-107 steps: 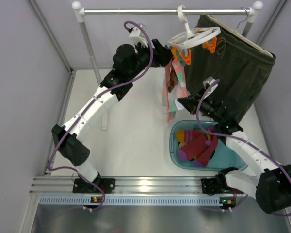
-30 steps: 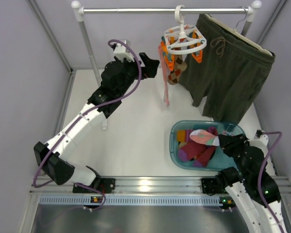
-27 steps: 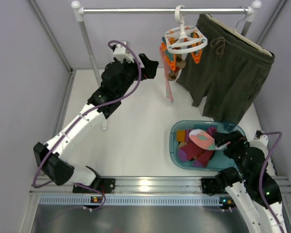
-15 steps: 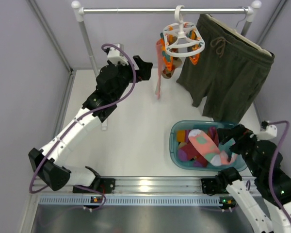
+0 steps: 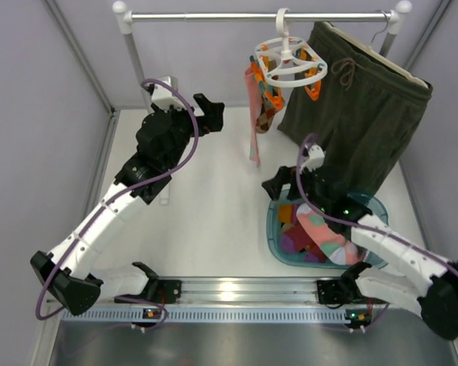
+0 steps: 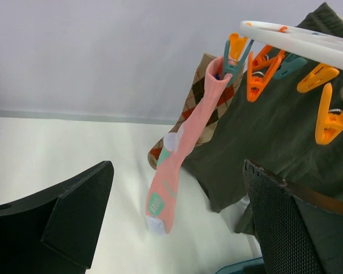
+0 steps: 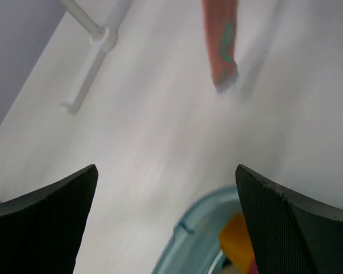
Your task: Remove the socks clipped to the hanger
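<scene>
The white oval hanger (image 5: 290, 65) hangs by its hook from the metal rail, with orange and teal clips (image 6: 257, 80) under its ring (image 6: 297, 40). Two socks stay clipped: a long pink sock (image 5: 253, 122) (image 6: 180, 154) and a brown-orange argyle sock (image 5: 272, 113) (image 6: 197, 97) behind it. My left gripper (image 5: 213, 116) is open, left of the pink sock and apart from it, with nothing between its fingers (image 6: 63, 222). My right gripper (image 5: 278, 184) is open and empty above the left rim of the teal bin (image 5: 272, 229) (image 7: 188, 251), where loose socks (image 5: 320, 229) lie.
Dark olive shorts (image 5: 366, 114) (image 6: 274, 131) hang on the rail right of the hanger, just behind the clips. The rail's left post (image 5: 141, 72) and its foot (image 7: 97, 51) stand on the white table. Grey walls close in both sides.
My right gripper opened and let the pink-teal sock fall into the bin, then swung to the bin's left rim. My left arm drew back left from the hanger, which has swung slightly.
</scene>
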Motion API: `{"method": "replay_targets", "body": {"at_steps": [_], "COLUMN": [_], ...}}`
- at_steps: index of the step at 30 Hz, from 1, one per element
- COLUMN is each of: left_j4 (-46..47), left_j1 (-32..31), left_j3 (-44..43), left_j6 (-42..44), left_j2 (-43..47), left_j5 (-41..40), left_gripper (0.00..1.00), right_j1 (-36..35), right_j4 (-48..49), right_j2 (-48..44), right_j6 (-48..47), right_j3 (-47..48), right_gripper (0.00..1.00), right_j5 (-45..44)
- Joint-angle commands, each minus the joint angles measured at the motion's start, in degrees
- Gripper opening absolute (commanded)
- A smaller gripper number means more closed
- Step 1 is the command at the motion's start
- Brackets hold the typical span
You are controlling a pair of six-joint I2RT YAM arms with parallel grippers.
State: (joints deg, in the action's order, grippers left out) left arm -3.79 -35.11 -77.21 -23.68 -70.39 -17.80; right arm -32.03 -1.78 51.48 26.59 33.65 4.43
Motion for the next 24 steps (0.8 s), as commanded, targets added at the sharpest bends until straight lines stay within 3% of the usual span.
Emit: {"method": "replay_targets", "body": {"at_steps": [1, 6, 9, 14, 17, 18, 21, 24], "left_j4": [-1.3, -2.0, -2.9, -3.6, -3.6, -3.5, -3.6, -3.6], "left_j1": [0.4, 0.5, 0.5, 0.5, 0.5, 0.5, 0.5, 0.5], "left_j3": [3.1, 4.8, 5.3, 5.7, 5.3, 5.0, 4.2, 2.1], "left_j6": [1.0, 1.2, 1.5, 2.7, 3.0, 3.2, 4.3, 5.1], "left_j2": [3.6, 6.0, 7.8, 9.7, 10.0, 9.9, 9.0, 6.7], "left_j5": [-1.2, 2.7, 2.8, 2.4, 2.7, 2.5, 2.2, 3.0], "left_gripper": [0.98, 0.98, 0.98, 0.98, 0.98, 0.98, 0.98, 0.98], "right_j1": [-4.4, -4.4, -4.4, -4.4, -4.4, -4.4, -4.4, -5.0], "right_j4": [30.1, 35.2, 41.4, 44.8, 50.2, 51.3, 56.3, 62.8], "right_j2": [14.5, 34.0, 42.5, 56.0, 61.1, 62.1, 61.2, 57.1], "right_j6": [-8.8, -16.3, -19.5, -24.3, -26.1, -27.9, -27.3, -26.9], "right_j3": [8.9, 22.7, 27.5, 38.4, 41.4, 41.9, 39.6, 32.3], "right_gripper": [1.00, 0.92, 0.84, 0.78, 0.55, 0.41, 0.12, 0.05], "right_j5": [-8.0, -11.0, -21.3, -28.9, -30.1, -30.7, -29.8, -25.5]}}
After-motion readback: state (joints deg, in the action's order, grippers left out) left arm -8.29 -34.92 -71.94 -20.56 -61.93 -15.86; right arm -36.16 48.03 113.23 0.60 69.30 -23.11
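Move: The pink sock hangs about 25 cm ahead of my right hand, 9 cm to its left, its middle about 5 cm higher. The argyle sock hangs just behind it, some 29 cm ahead, 4 cm left and 8 cm up; the round hanger is 25 cm ahead, neither left nor right, and 22 cm up. The bin lies 17 cm right, 6 cm back and 17 cm below. From my left hand the pink sock is about 16 cm ahead, 10 cm right, 15 cm lower. I swing my right hand about 25 cm forward and 9 cm left to the hanging pink sock, arching up some 5 cm and settling back most of that. On the way I tip the fingers up about 30 degrees and turn them clockwise, then shut them to pinch the sock below its middle. My left hand, still open, eases about 4 cm back, away from the socks. ##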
